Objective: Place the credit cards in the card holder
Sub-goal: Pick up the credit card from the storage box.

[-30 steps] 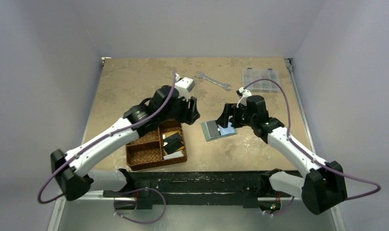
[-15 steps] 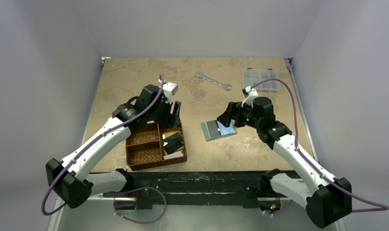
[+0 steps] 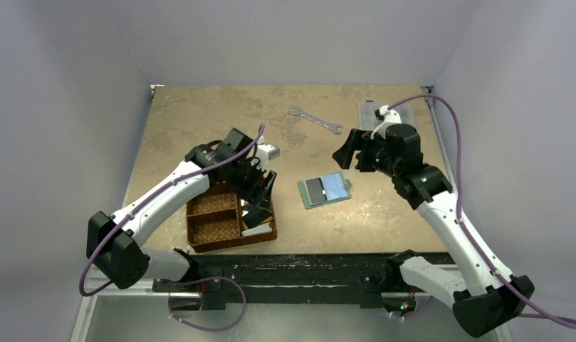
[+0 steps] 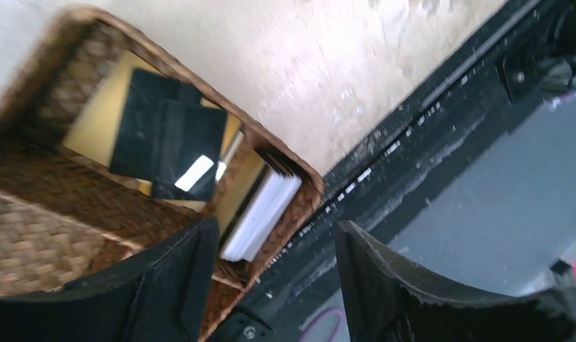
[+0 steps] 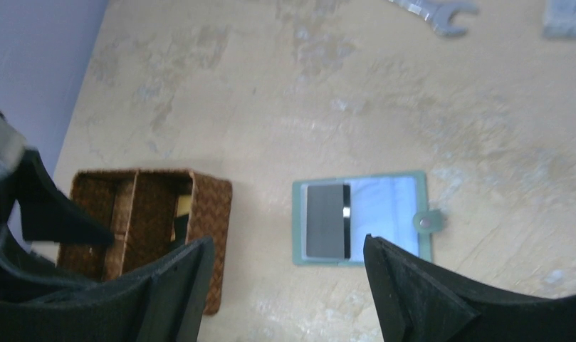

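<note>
The card holder [image 3: 325, 190] lies open on the table, grey-green with pale blue pockets and a snap tab [image 5: 428, 221]. A dark credit card [image 5: 327, 219] sits in its left pocket. More credit cards lie in the brown basket's [image 3: 213, 231] right compartment: black ones [image 4: 167, 139] on an orange-yellow one [image 4: 100, 128], and white ones [image 4: 263, 214] at the near end. My left gripper [image 3: 260, 187] hangs open just above that compartment, holding nothing [image 4: 276, 235]. My right gripper [image 3: 350, 153] is open and empty, raised behind the card holder [image 5: 286, 246].
A metal wrench [image 3: 315, 120] lies at the back middle. A clear compartment box [image 3: 384, 114] stands at the back right, partly behind my right arm. The black rail [image 3: 292, 263] runs along the table's near edge, close to the basket.
My left gripper came down over the basket and opened wider. My right gripper lifted off the card holder toward the back right.
</note>
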`<state>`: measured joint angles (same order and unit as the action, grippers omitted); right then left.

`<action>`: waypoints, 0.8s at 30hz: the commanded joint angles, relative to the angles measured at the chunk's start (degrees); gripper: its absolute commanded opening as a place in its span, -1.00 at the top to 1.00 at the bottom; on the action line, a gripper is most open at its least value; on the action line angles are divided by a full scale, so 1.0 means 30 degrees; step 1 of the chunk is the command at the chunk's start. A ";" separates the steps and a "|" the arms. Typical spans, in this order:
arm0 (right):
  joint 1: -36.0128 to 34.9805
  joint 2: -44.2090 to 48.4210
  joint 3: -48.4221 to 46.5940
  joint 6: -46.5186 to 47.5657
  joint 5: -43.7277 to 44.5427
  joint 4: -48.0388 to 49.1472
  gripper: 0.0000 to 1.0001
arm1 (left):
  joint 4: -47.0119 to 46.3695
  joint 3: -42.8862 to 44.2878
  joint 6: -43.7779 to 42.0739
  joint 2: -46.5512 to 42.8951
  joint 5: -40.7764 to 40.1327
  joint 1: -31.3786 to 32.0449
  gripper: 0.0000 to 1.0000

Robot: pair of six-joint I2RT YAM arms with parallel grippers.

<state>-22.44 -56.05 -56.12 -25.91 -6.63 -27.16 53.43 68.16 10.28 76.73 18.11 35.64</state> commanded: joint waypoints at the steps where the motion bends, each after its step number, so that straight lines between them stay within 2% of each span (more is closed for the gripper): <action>1: 0.0066 -0.0736 -0.2552 0.0782 0.1675 -0.2997 -0.68 | 0.0978 -0.1733 -0.0091 0.0279 0.2950 -0.0053 -0.26; 5: 0.0063 -0.0765 -0.2556 0.0735 0.1839 -0.2565 -0.69 | 0.0574 -0.1651 -0.0458 0.0657 0.2813 -0.0442 -0.25; 11: 0.0124 -0.1649 -0.2981 0.1045 0.1193 -0.2419 -0.67 | 0.0418 -0.1551 -0.0959 0.3243 0.2595 -0.0703 -0.29; 17: 0.0366 -0.1949 -0.2948 0.1518 0.0919 -0.2348 -0.67 | 0.0100 -0.1440 -0.1531 0.5402 0.3644 -0.0907 -0.28; 24: 0.0475 -0.1945 -0.2893 0.1773 0.0776 -0.2821 -0.67 | -0.0217 -0.1520 -0.1933 0.6422 0.4361 -0.0894 -0.28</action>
<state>-21.30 -62.33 -62.39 -22.15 -3.66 -35.14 54.00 62.28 6.39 95.37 27.49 33.36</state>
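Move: The left hand, empty and open, has the stack of cards in the near end of the storage box some 14 cm below it and about 7 cm nearer the base, hardly off to either side. The black cards lie about 5 cm farther out than that stack in the same compartment; the empty near compartment's middle is some 12 cm to the stack's left. The card holder lies 20 cm to the left hand's right, 5 cm ahead and 15 cm below. From the right hand, the stack is about 29 cm left, 17 cm back and 23 cm below. Heading down for the card stack at the near end of the storage box, the left hand first slants back about 3 cm while sinking, then goes nearly straight down, some 10 cm lower in all. Its wrist tips about 25 degrees so the fingertips swing back towards the base; the fingers stay open. The right hand, open, lifts about 2 cm and settles back some 3.5 cm. ##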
